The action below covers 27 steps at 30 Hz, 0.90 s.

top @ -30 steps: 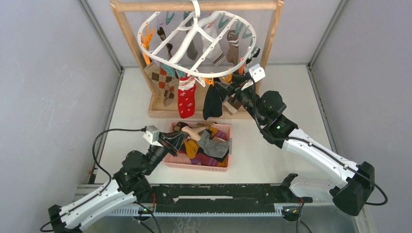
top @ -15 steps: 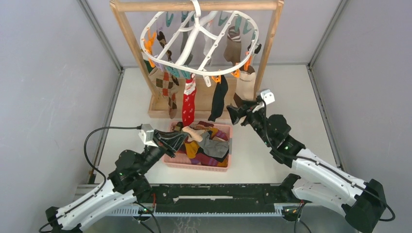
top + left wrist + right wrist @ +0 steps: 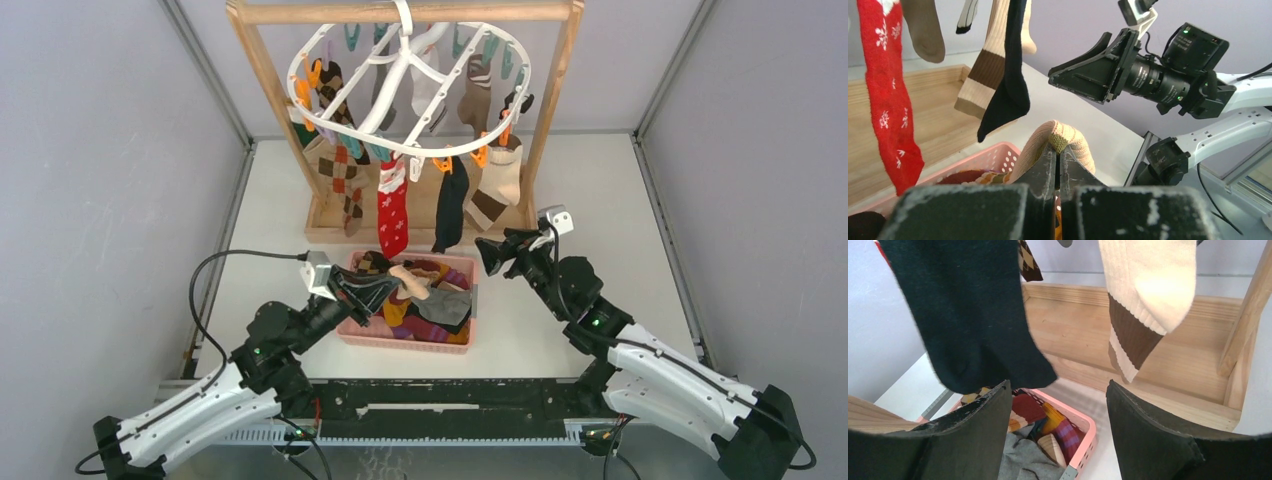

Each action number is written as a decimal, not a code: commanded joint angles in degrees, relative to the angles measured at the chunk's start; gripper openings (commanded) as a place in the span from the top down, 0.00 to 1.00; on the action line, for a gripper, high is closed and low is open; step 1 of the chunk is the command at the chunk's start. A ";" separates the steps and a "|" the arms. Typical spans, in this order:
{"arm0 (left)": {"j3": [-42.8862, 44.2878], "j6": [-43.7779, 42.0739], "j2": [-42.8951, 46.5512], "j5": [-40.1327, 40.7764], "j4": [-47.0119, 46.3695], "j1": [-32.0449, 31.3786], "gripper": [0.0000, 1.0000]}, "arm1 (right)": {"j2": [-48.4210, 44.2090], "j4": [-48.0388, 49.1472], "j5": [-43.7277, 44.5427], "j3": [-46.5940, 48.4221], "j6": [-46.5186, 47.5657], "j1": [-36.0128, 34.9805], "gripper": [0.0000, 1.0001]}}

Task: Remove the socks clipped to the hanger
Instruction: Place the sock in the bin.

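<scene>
The white hanger (image 3: 410,80) hangs by its hook from the wooden frame, with socks clipped round its ring. At the front hang a red sock (image 3: 393,205), a black sock (image 3: 450,205) and a cream sock with brown stripes (image 3: 497,185); an argyle one (image 3: 340,170) hangs at the left. My right gripper (image 3: 487,252) stands open and empty just below and in front of the cream sock (image 3: 1143,285) and the black sock (image 3: 968,315). My left gripper (image 3: 1057,160) is shut on a beige sock (image 3: 1068,145) over the pink basket (image 3: 405,343).
The pink basket (image 3: 1083,422) holds several loose socks in grey, mustard, purple and dark red. The wooden frame stand (image 3: 555,100) has a flat base (image 3: 1168,370) behind the hanging socks. Grey walls close in both sides of the table.
My right gripper has come down and back from the hanger's front clips and opened wider. The hanger has swung back and is still swinging. The left gripper with the beige sock shifted slightly right.
</scene>
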State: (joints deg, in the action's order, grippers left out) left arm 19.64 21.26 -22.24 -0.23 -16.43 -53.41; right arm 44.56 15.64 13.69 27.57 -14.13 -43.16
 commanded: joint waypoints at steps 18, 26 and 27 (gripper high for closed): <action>-7.35 0.61 -25.06 19.42 -13.55 -0.30 0.96 | -4.07 4.08 -0.70 -5.04 -1.47 -1.37 0.24; -8.23 0.62 -37.27 23.45 -21.36 -0.22 0.67 | -4.97 5.41 -1.05 -7.15 -0.53 -4.58 0.24; -8.28 0.74 -38.35 23.59 -21.97 -0.21 0.59 | -4.96 5.45 -1.21 -7.22 -0.28 -5.11 0.24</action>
State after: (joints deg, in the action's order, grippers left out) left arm 12.64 21.63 -57.56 20.01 -31.16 -53.49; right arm 40.40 17.45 13.08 20.49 -14.68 -46.54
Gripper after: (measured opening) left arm 0.288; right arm 0.760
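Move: The left hand holds the pale sock high up. The bin's middle lies about 8 cm ahead of that hand, roughly 1 cm to its right and 23 cm below. The hanging red sock is some 19 cm ahead and 2 cm left, the hanging dark sock 19 cm ahead and 11 cm right, both about level with the hand. From the empty right hand, the bin's middle is about 17 cm left, 3 cm back and 18 cm below. Down and forward the left hand carries the pale sock towards the pile in the bin, sinking some 17 cm while reaching about 8 cm out. Its fingers tip from slightly upward to below level and swing counter-clockwise towards straight ahead; only at the very end do they begin to part around the sock. The right hand, open and empty, eases down and back a few centimetres. ##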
